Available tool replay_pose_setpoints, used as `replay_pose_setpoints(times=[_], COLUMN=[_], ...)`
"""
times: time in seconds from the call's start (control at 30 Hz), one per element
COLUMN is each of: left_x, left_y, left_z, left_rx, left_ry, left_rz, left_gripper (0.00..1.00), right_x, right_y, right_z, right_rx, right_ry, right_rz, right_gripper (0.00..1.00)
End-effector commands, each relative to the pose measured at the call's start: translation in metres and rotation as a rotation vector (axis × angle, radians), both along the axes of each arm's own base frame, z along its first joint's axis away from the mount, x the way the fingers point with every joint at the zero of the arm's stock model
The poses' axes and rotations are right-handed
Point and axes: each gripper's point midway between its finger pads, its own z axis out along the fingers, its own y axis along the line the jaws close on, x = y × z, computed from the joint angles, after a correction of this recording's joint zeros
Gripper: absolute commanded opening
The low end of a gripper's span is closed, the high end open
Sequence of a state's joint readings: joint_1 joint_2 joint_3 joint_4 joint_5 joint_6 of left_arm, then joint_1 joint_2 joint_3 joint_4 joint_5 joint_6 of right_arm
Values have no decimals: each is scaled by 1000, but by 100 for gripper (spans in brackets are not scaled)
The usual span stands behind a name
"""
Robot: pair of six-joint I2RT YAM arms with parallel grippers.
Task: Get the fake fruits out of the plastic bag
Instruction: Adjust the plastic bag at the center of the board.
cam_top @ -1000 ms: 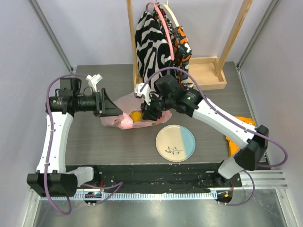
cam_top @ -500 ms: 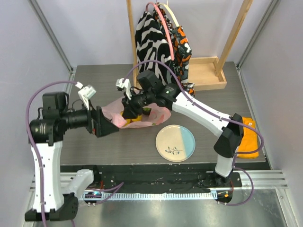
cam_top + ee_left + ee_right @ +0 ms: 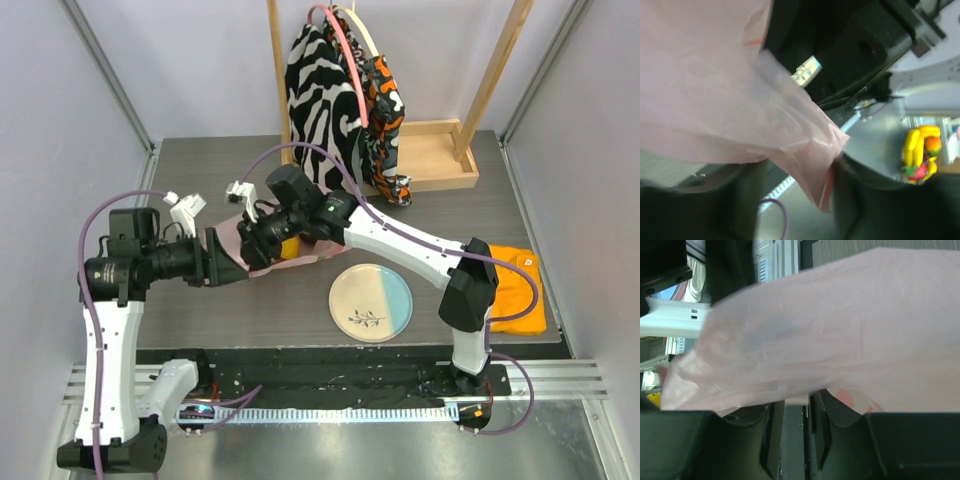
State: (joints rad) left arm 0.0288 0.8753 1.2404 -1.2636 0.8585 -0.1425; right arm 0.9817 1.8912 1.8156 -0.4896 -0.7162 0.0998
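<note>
The pink plastic bag (image 3: 285,250) lies crumpled on the table's middle left. One yellow-orange fake fruit (image 3: 290,247) shows at its mouth; the other fruits are hidden. My left gripper (image 3: 238,268) is at the bag's left end. In the left wrist view its jaws stand wide apart (image 3: 800,200), open, and a corner of the bag (image 3: 815,170) hangs between them, brushing the right finger (image 3: 865,200). My right gripper (image 3: 252,243) reaches over the bag from the right. Its fingers (image 3: 771,435) stand a narrow gap apart, and the bag's film (image 3: 840,340) hides their tips.
A cream-and-blue plate (image 3: 371,302) sits in front of the bag. A zebra-striped cloth bag (image 3: 318,95) hangs from a wooden frame at the back, over a wooden tray (image 3: 440,155). A folded orange cloth (image 3: 520,290) lies at the right edge.
My right gripper has swung left across the bag, off the yellow-orange fruit. My left arm has dropped back and lower at the bag's left end. The bag has bunched up leftward.
</note>
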Motion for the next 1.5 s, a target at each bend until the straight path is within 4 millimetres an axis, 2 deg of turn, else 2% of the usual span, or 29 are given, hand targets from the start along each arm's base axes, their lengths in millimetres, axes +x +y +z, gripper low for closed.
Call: replay_pose_setpoints(times=[0.0, 0.07, 0.1, 0.2, 0.27, 0.3, 0.33, 0.37, 0.4, 0.43, 0.47, 0.53, 0.57, 0.67, 0.73, 0.8, 0.83, 0.87, 0.93, 0.97, 1.0, 1.03, 1.07, 1.13, 1.23, 1.43, 1.47], left_x=[28, 18, 10, -19, -28, -30, -35, -38, -43, -36, -33, -31, -29, -19, -19, -23, -30, -33, -32, -31, -30, -27, -27, -25, -24, -22, -22], left_y=[4, 8, 9, 4, 7, 7, 4, 4, 5, 9, 13, 15, 17, 22, 13, 7, 4, 2, 3, 3, 3, 4, 5, 6, 6, 6, 6], left_z=[8, 2, 2, 1, -4, -7, -10, -17, -43, -48, -45, -51, -52, -64, -60, -54, -45, -41, -41, -42, -44, -44, -46, -47, -49, -53, -53], left_rx=[14, 61, 77, 61, 55, 46, 23, 4, -13, -3, 15, -5, 4, 22, -43, -81, -90, -96, -90, -88, -84, -79, -73, -66, -66, -68, -68], left_ry=[-120, -119, -124, -62, -8, -13, -3, 27, 138, 123, 51, 106, 132, 156, 149, 165, 153, 142, 148, 149, 143, 125, 120, 103, 96, 103, 106], left_rz=[31, 5, -11, -65, -35, -54, -67, -62, -29, 34, 70, 120, 127, 153, 99, 52, 11, -15, -8, -5, -1, -1, 2, 5, 3, 19, 19], left_gripper=[28, 0, 0, 0, 0, 0, 0, 0, 0, 0, 0, 0, 0, 0, 0, 0, 0, 0, 0, 0, 0, 0, 0, 0, 0, 0, 0], right_x=[0, 15, 22, 54, 78, 95, 101, 111, 117, 120, 112, 98, 80, 51, 58, 68, 68, 75, 78, 86, 92, 98, 110, 133, 166, 198, 199], right_y=[3, -4, -9, -35, -58, -72, -85, -101, -113, -125, -142, -154, -167, -186, -189, -179, -172, -160, -142, -130, -122, -115, -110, -103, -118, -133, -133], right_z=[18, 1, -5, -41, -62, -65, -70, -85, -95, -102, -119, -131, -144, -168, -166, -148, -142, -123, -118, -104, -101, -111, -105, -114, -120, -140, -149], right_rx=[53, 7, -10, -137, -235, -261, -299, -367, -410, -446, -498, -530, -559, -610, -612, -570, -542, -491, -445, -407, -383, -394, -390, -434, -496, -544, -557], right_ry=[-11, -41, -56, -194, -264, -267, -272, -327, -354, -372, -377, -358, -335, -349, -373, -391, -385, -407, -399, -415, -423, -407, -433, -444, -461, -439, -425], right_rz=[-23, -89, -112, -186, -246, -285, -292, -313, -324, -335, -320, -318, -297, -243, -278, -301, -289, -288, -250, -258, -268, -272, -308, -384, -510, -621, -621], right_gripper=[35, 36, 36, 34, 33, 32, 32, 32, 32, 33, 33, 33, 33, 35, 36, 40, 41, 43, 49, 51, 53, 55, 55, 59, 65, 73, 74])
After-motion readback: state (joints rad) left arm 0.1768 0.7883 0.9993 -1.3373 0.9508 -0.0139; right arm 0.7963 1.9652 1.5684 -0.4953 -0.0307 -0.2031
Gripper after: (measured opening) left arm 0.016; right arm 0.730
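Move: The loose corner of the plastic bag already hangs between my left hand's still-open fingers, about 1 cm ahead and 1 cm to the right, level with them. From my right hand, the bag's body lies roughly 16 cm ahead, 10 cm to the right and 20 cm below. A yellow fake fruit in it is some 14 cm ahead, 10 cm right and 22 cm down, and the plate 2 cm ahead, 27 cm right and 25 cm down. My left hand shuts on the bag corner at once, keeps the pinch, and sinks about 5 cm, drawing slightly back. My right hand leaves it, swooping down, right and forward, then drawing back; it rises about 7 cm going left and forward, opening its fingers, and finally dips forward into the bag beside the yellow fruits, pointing some 30 degrees more steeply down. ##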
